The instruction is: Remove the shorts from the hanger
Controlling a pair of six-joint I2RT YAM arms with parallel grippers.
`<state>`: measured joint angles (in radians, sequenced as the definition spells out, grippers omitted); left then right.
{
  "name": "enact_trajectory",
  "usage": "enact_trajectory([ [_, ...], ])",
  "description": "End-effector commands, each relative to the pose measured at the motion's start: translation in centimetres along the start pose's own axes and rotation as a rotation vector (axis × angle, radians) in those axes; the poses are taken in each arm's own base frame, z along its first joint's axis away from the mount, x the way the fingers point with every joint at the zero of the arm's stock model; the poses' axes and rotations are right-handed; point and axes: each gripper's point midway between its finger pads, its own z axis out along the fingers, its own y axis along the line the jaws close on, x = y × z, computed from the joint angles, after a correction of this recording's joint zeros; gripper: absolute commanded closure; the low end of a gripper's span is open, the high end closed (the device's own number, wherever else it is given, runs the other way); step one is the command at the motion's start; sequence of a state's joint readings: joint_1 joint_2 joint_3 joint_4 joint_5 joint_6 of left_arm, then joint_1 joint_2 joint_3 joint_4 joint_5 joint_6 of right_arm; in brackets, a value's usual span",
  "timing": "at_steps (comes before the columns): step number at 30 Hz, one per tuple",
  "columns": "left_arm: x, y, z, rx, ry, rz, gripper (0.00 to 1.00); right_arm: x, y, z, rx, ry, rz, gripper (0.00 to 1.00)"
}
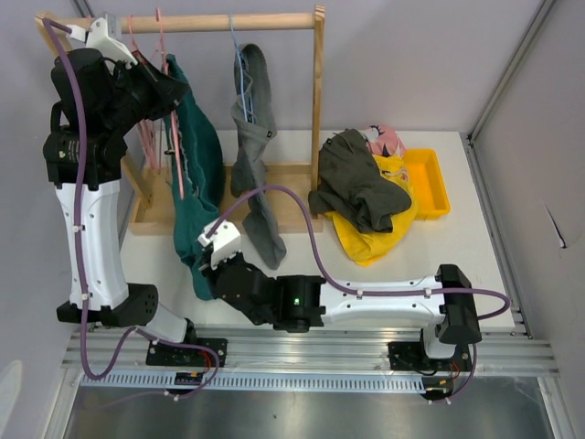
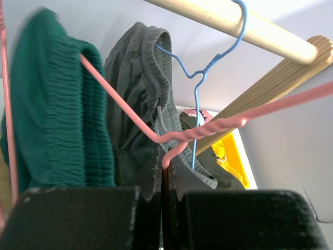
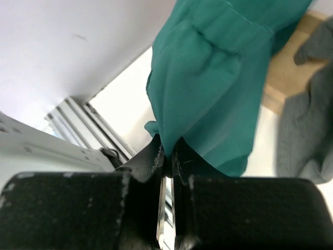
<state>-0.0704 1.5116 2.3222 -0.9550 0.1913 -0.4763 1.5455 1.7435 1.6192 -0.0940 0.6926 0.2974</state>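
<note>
Teal shorts (image 1: 196,174) hang over a pink wire hanger (image 2: 125,112) at the left of the rack. High at the rack's left end, my left gripper (image 2: 167,179) is shut on that hanger's neck; its place from above is (image 1: 172,90). The waistband of the teal shorts (image 2: 52,120) drapes over the hanger's arm. My right gripper (image 3: 167,153) is shut on the lower hem of the teal shorts (image 3: 218,88), low in front of the rack (image 1: 212,263). Grey shorts (image 1: 254,155) hang on a blue hanger (image 2: 200,78) from the wooden rod (image 2: 234,21).
To the right of the rack, olive shorts (image 1: 361,183), yellow shorts (image 1: 375,236) and pink shorts (image 1: 388,139) lie piled over a yellow bin (image 1: 431,183). More pink hangers (image 1: 146,137) hang at the rod's left end. The rack's wooden upright (image 1: 318,101) stands between rack and pile.
</note>
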Motion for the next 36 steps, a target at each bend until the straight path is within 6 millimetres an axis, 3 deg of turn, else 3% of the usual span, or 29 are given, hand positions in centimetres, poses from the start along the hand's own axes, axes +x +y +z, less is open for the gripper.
enact_trajectory([
  [1, -7.6, -2.1, -0.8, 0.079, -0.28, 0.077, 1.0, 2.2, 1.3, -1.4, -0.032, 0.053, 0.021, 1.0],
  [7, -7.6, -3.0, -1.6, 0.115, -0.279, 0.071, 1.0, 4.1, 0.8, -0.8, -0.016, 0.068, 0.001, 1.0],
  [8, -7.0, -2.9, -1.4, 0.12, -0.26, 0.063, 1.0, 4.4, 0.5, -0.4, -0.009, 0.07, -0.004, 1.0],
  [9, -6.8, -3.7, -2.6, 0.154, -0.254, 0.063, 1.0, 4.8, 0.0, 0.2, 0.004, 0.077, -0.022, 1.0],
  [11, -4.0, -2.9, -1.9, 0.153, -0.166, 0.025, 1.0, 3.8, -1.8, 1.7, 0.039, 0.056, -0.024, 1.0],
  [12, -4.0, -3.8, -4.1, 0.185, -0.183, 0.03, 1.0, 3.4, -2.3, 2.3, 0.037, 0.054, -0.052, 1.0],
  [13, -2.0, -3.3, -3.5, 0.191, -0.132, 0.005, 1.0, 1.5, -4.0, 3.5, 0.065, 0.024, -0.044, 1.0],
  [14, -1.1, -3.1, -3.9, 0.193, -0.116, -0.001, 1.0, 0.5, -4.6, 4.1, 0.065, 0.012, -0.053, 1.0],
  [15, 1.4, -1.7, -3.1, 0.162, -0.053, -0.019, 1.0, -0.1, -5.5, 4.9, 0.077, 0.008, -0.1, 1.0],
  [16, 1.9, -1.7, -4.6, 0.154, -0.054, -0.013, 1.0, -3.5, -7.2, 5.9, 0.104, -0.04, -0.087, 1.0],
  [18, 4.3, -0.2, -4.8, 0.113, 0.002, -0.024, 1.0, -6.1, -8.7, 7.0, 0.115, -0.06, -0.113, 1.0],
  [19, 4.7, -0.5, -5.9, 0.12, 0.002, -0.02, 1.0, -8.8, -9.0, 7.6, 0.119, -0.103, -0.118, 1.0],
  [20, 5.1, -0.4, -6.2, 0.12, 0.012, -0.02, 1.0, -9.7, -10.5, 8.3, 0.132, -0.1, -0.127, 1.0],
  [21, 5.8, 0.1, -6.3, 0.103, 0.03, -0.027, 1.0, -12.6, -10.8, 8.2, 0.128, -0.149, -0.115, 1.0],
  [23, 6.5, 0.2, -7.0, 0.095, 0.055, -0.027, 1.0, -12.7, -12.4, 9.8, 0.149, -0.132, -0.142, 1.0],
  [24, 6.7, 0.3, -7.1, 0.092, 0.058, -0.02, 1.0, -14.4, -12.4, 9.7, 0.148, -0.159, -0.129, 1.0],
  [26, 6.5, 0.7, -7.3, 0.067, 0.053, -0.006, 1.0, -13.7, -12.6, 9.9, 0.154, -0.127, -0.121, 1.0],
  [27, 6.3, 0.7, -7.4, 0.064, 0.047, 0.016, 1.0, -12.4, -12.4, 9.8, 0.149, -0.099, -0.12, 1.0],
  [28, 5.3, 0.4, -7.7, 0.067, 0.022, 0.033, 1.0, -11.8, -11.9, 9.6, 0.135, -0.098, -0.111, 1.0],
  [29, 5.0, 0.7, -7.2, 0.049, 0.017, 0.041, 1.0, -13.0, -11.5, 8.0, 0.126, -0.13, -0.084, 1.0],
  [30, 4.6, 0.8, -7.0, 0.044, 0.011, 0.06, 1.0, -9.4, -10.5, 7.5, 0.117, -0.072, -0.111, 1.0],
  [31, 3.3, 0.3, -7.4, 0.046, -0.027, 0.077, 1.0, -9.2, -10.1, 6.6, 0.125, -0.094, -0.097, 1.0],
  [32, 3.0, 0.9, -6.4, 0.02, -0.027, 0.083, 1.0, -7.7, -10.1, 4.9, 0.121, -0.074, -0.093, 1.0],
  [33, 2.7, 1.0, -6.0, 0.013, -0.029, 0.085, 1.0, -6.8, -8.2, 3.4, 0.088, -0.069, -0.089, 1.0],
  [35, 1.5, 0.7, -4.9, 0.019, -0.044, 0.092, 1.0, -5.4, -7.8, 0.3, 0.09, -0.068, -0.065, 1.0],
  [36, 1.0, 0.4, -4.4, 0.03, -0.052, 0.095, 1.0, -4.5, -5.9, -1.5, 0.05, -0.059, -0.066, 1.0],
])
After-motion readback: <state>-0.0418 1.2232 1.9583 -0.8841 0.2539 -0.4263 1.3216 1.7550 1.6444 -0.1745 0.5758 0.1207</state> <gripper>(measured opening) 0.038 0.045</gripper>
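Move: The right hand already pinches the lower part of the green shorts, whose middle lies about 14 cm ahead of this hand, straight in line and some 6 cm higher. The pink hanger they hang on is some 24 cm ahead, level sideways and 19 cm up; the gray shorts are about 20 cm ahead, 10 cm right and 3 cm up. From the left hand, still gripping that hanger, the green shorts' middle lies about 7 cm back, straight in line and 15 cm below. Keeping its pinch on the green shorts, the right hand first dips about 4 cm, then flicks forward some 20 cm and up towards the hanger, swinging about 10 degrees clockwise, before it whips halfway back and down. Meanwhile the left hand keeps its grip on the hanger's neck and, after a short hold, draws the hanger back about 8 cm and down nearly as much out of the shorts, then eases a little forward and up again. ##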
